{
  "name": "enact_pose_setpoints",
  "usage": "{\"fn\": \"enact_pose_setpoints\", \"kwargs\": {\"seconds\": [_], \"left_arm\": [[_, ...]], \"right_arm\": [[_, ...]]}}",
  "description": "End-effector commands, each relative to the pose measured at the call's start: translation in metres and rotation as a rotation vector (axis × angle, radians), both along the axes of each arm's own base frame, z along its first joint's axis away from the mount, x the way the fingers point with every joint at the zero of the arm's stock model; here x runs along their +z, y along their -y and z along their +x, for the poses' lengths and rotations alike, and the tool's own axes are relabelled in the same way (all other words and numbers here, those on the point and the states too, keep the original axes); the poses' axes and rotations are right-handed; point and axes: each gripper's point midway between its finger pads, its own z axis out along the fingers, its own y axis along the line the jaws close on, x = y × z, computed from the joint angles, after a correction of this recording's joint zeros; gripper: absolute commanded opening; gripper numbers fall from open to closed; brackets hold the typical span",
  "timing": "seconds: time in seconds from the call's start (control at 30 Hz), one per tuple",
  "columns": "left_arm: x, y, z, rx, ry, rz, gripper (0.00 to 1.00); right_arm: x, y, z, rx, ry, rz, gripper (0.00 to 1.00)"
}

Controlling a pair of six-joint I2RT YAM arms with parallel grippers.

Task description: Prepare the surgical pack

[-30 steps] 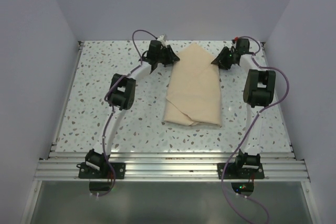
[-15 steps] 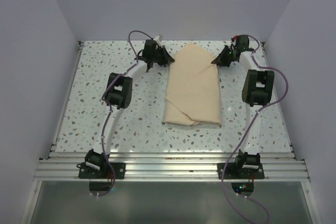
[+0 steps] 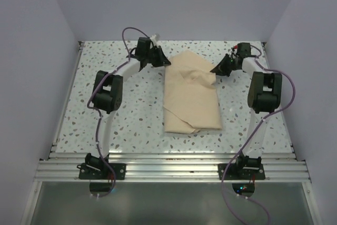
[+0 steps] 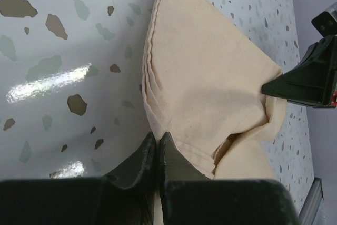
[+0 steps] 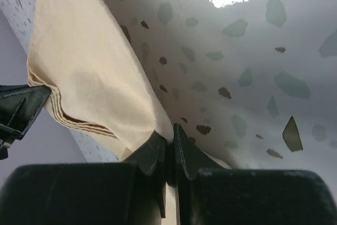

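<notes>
A tan cloth sheet (image 3: 190,93) lies in the middle of the speckled table, folded into a flat, long shape. Whatever it wraps is hidden inside. My left gripper (image 3: 167,62) is shut on the cloth's far left corner (image 4: 174,98), pinching the layered hem between its black fingers (image 4: 138,159). My right gripper (image 3: 212,71) is shut on the far right corner (image 5: 95,72), with the hem caught between its fingers (image 5: 152,151). Each wrist view shows the other gripper's tip across the cloth. The far end of the sheet is wrinkled and slightly lifted between the two grippers.
The speckled table (image 3: 105,114) is walled by pale panels on the left, right and back. An aluminium rail (image 3: 168,168) with both arm bases runs along the near edge. Purple cables loop off each arm.
Both grippers have closed on the cloth's far corners and risen. The pointed far end of the sheet is now lifted and bunched into folds between the grippers.
</notes>
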Motion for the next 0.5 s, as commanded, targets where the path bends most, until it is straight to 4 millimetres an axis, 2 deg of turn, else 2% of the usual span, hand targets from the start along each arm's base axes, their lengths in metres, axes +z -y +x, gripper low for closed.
{"fn": "enact_pose_setpoints", "kwargs": {"seconds": [0.0, 0.03, 0.17, 0.33, 0.4, 0.47], "left_arm": [[0.038, -0.001, -0.022, -0.066, 0.069, 0.017, 0.0], [0.048, -0.001, -0.027, -0.073, 0.078, 0.014, 0.0], [0.053, 0.001, -0.054, -0.139, 0.056, 0.018, 0.0], [0.063, -0.006, -0.09, -0.2, 0.037, 0.044, 0.0], [0.066, -0.008, -0.107, -0.229, 0.035, 0.067, 0.0], [0.059, -0.009, -0.127, -0.255, 0.011, 0.088, 0.0]], "right_arm": [[0.044, -0.005, -0.01, 0.007, 0.056, 0.031, 0.0], [0.047, -0.006, -0.014, 0.009, 0.055, 0.036, 0.0], [0.058, -0.007, -0.03, 0.032, 0.037, 0.029, 0.0], [0.073, -0.004, -0.048, 0.092, 0.049, -0.028, 0.0], [0.077, -0.001, -0.063, 0.124, 0.029, -0.066, 0.0], [0.077, 0.002, -0.075, 0.147, 0.014, -0.093, 0.0]]}}
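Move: My left and right hands each already pinch a corner of the wrap's far flap, a little above the table. The folded pack's middle lies about 19 cm back and 13 cm right of my left hand, some 5 cm lower. From my right hand it is roughly 15 cm back and 10 cm left, 3 cm lower. The pack's near edge is another 15 cm nearer me; the flap's far peak stands about 6 cm ahead and 10 cm right of my left hand. Keeping both corners pinched, I draw the far flap back over the pack towards my base and raise it. My left hand leads, going about 10 cm back while rising some 4 cm and swivelling roughly 10 degrees clockwise. My right hand goes about 5 cm back and climbs just as much. ##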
